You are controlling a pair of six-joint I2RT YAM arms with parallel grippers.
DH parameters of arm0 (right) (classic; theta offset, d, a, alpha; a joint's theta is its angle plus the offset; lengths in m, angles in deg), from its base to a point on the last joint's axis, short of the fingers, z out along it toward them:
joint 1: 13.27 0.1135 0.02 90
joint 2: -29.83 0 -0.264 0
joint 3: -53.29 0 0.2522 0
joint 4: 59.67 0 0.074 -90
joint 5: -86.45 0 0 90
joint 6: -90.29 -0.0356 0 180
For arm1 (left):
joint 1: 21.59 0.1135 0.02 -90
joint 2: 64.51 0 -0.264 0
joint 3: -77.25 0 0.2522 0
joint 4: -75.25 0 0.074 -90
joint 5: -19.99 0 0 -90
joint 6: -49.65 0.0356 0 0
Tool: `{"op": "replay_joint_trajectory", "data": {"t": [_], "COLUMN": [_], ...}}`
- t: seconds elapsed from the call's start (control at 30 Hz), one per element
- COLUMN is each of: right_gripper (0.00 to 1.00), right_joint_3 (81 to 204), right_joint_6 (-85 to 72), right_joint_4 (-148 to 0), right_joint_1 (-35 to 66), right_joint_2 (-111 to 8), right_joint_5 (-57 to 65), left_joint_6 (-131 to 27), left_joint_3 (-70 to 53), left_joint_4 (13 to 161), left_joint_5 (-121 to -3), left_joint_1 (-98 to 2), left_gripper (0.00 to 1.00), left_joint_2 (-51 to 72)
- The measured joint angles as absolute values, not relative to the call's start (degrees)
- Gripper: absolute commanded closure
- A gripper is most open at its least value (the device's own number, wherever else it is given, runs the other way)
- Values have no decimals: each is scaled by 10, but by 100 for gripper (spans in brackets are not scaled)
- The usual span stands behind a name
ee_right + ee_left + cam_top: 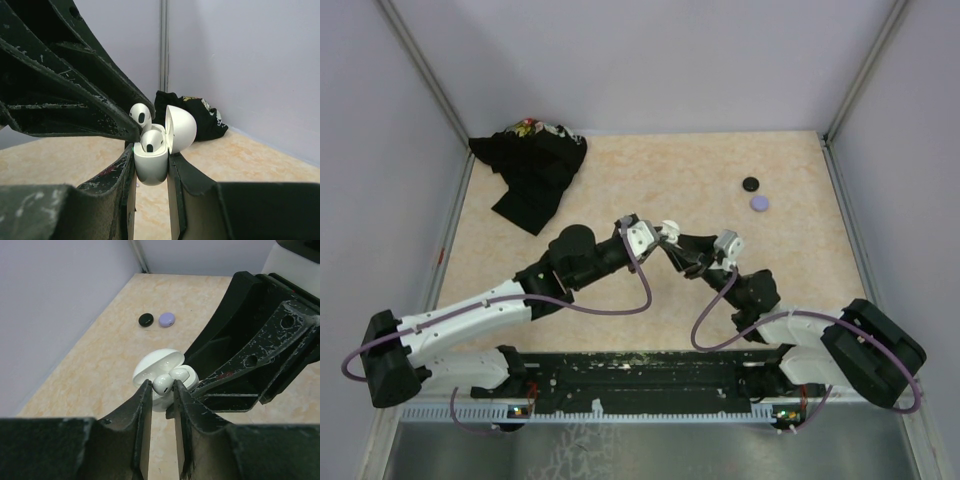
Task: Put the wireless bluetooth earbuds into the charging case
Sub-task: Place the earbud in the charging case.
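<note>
My right gripper (pixel 151 153) is shut on the white charging case (pixel 150 170), holding it upright with its lid (pixel 181 127) hinged open. One white earbud (pixel 151 141) sits in a slot of the case. A second white earbud (pixel 163 384) is pinched between the tips of my left gripper (pixel 161 388), right at the case's mouth beside the seated earbud (pixel 180 374). From the right wrist, this held earbud (pixel 140 116) stands a little above the case rim. Both grippers meet above the middle of the table, left gripper (pixel 663 234) against right gripper (pixel 678 243).
A black disc (pixel 751 184) and a lavender disc (pixel 760 203) lie at the back right of the table. A crumpled black cloth (pixel 530 170) lies at the back left. Grey walls close in the table on three sides.
</note>
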State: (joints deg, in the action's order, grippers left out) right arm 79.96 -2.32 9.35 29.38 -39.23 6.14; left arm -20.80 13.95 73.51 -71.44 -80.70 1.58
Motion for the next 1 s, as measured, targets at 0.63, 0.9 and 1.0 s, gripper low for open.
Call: {"op": "replay_joint_trajectory", "data": {"t": [0.63, 0.9, 1.0], "right_gripper": [100, 100, 100], "right_joint_3": [798, 798, 798], "right_joint_6": [-23, -23, -23], "right_joint_4": [97, 108, 109], "right_joint_1": [294, 294, 294], "right_joint_2": [-392, -392, -392], "right_joint_5": [61, 57, 52], "left_joint_6": [-234, -307, -349], "left_joint_3": [116, 95, 86], "left_joint_4": [791, 852, 867], "left_joint_5": [-731, -740, -756], "left_joint_1": [-810, -810, -810], "left_gripper": [35, 26, 21], "left_joint_2": [11, -7, -16]}}
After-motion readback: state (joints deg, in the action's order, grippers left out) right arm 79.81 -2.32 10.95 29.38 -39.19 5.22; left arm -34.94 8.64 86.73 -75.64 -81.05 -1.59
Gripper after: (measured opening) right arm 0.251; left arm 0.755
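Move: The left hand has the earbud between its already loosening fingertips, right at its hand point. The case's middle is about 2 cm to that hand's right, 1 cm ahead and 2 cm below; the other earbud, already in the case, lies some 2 cm right, 1 cm ahead and 1 cm below, and the open lid about 2 cm ahead, 2 cm right and 1 cm below. The right hand grips the case, its middle roughly 1 cm left of and 1 cm above that hand, neither ahead nor back. Down and back by under 1 cm the left hand eases beside the case as its fingers start to part; it pauses, then draws off left and up about 2 cm, spreading wide, letting go of the earbud and rolling some 15 degrees, left side dipping. The right hand keeps its pinch on the case nearly still, rising about half a centimetre late on. ##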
